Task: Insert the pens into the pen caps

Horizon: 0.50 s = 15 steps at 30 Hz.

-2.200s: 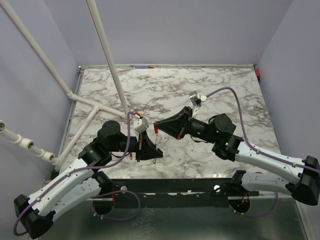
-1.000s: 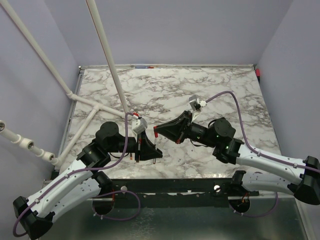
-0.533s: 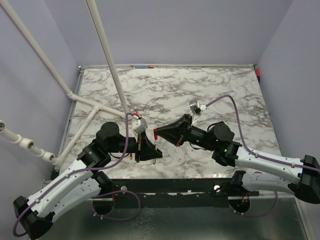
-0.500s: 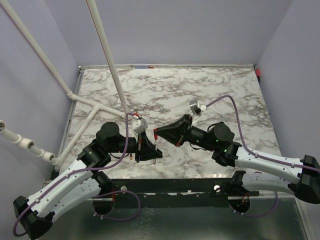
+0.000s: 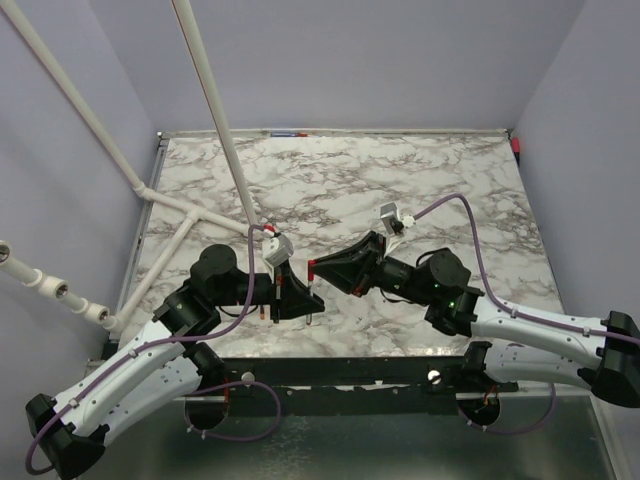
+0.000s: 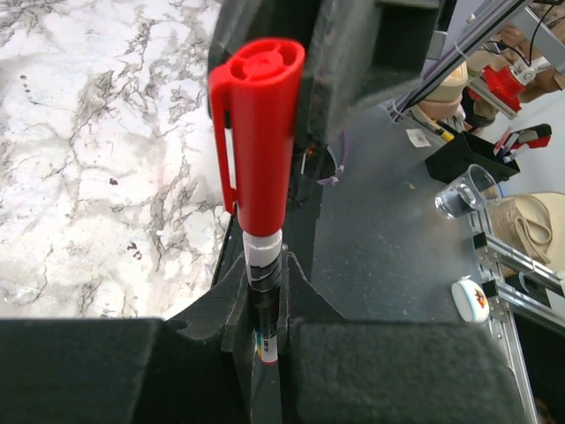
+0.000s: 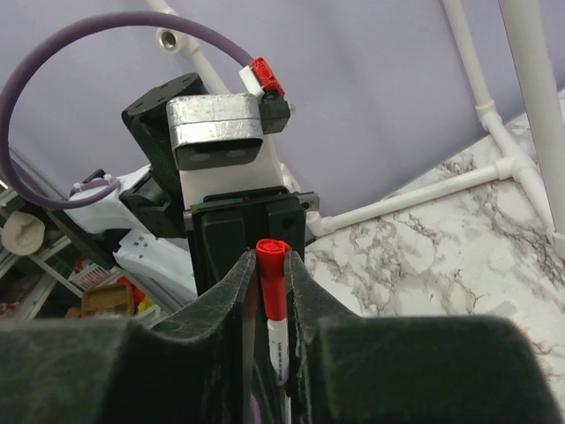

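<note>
One pen is held upright: a white-and-black barrel (image 6: 264, 274) with a red pen cap (image 6: 259, 132) seated on its top end. My left gripper (image 6: 267, 309) is shut on the lower barrel. In the right wrist view the same cap (image 7: 273, 283) and barrel (image 7: 278, 349) stand between the fingers of my right gripper (image 7: 272, 265). These are slightly parted, with a thin gap beside the cap. From above, the two grippers meet near the table's front centre: left gripper (image 5: 316, 303), right gripper (image 5: 313, 268), red cap (image 5: 312, 266). Another pen lies at the table's back edge.
The marble table (image 5: 400, 180) stretches behind both arms. A white pipe frame (image 5: 215, 120) crosses its left side and stands close behind the left gripper. A small red item (image 5: 517, 145) sits at the far right edge. A metal ledge (image 5: 400, 420) runs along the front.
My right arm has barely moved. Its jaws have eased apart round the red cap. The left gripper still grips the barrel.
</note>
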Motion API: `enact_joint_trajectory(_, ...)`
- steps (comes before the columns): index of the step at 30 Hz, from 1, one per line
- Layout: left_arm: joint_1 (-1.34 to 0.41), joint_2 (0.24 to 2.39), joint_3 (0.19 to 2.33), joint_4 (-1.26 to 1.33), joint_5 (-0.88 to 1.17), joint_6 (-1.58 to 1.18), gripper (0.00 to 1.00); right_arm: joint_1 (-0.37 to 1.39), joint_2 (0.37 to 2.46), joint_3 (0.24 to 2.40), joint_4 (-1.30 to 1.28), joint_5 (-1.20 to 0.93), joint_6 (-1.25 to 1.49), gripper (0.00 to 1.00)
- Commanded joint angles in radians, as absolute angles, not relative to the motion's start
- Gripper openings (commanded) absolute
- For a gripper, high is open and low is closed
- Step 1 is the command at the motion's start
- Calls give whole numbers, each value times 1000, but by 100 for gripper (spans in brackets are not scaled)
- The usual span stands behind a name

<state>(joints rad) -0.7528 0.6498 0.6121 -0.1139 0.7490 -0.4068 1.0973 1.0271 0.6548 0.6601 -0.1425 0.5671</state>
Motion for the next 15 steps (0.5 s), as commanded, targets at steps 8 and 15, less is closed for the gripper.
enact_joint_trajectory(8,-749,629,612,-113,685,-393,0,1110,949,705,465,-68,498,47)
enact_joint_trajectory(15,-749,608,616,-134,641,-382,0,1110,987,860,245,-20,456,50)
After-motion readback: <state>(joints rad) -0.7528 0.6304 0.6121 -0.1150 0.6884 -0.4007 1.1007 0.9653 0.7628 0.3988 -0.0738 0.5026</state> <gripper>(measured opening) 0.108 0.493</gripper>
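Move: The red cap sits between the right fingertips, about 1 cm to the hand point's left and level with it; the pen body it tops is some 3 cm back, 1 cm left and 6 cm lower. The capped pens on the table lie roughly 14 cm left, 6 cm forward and 28 cm below the right hand. From the left hand, gripping the pen, the red cap is some 3 cm forward, straight above by about 7 cm. Right fingers open and free the red cap, drawing right about 1 cm, then forward and up; left keeps its grip. ##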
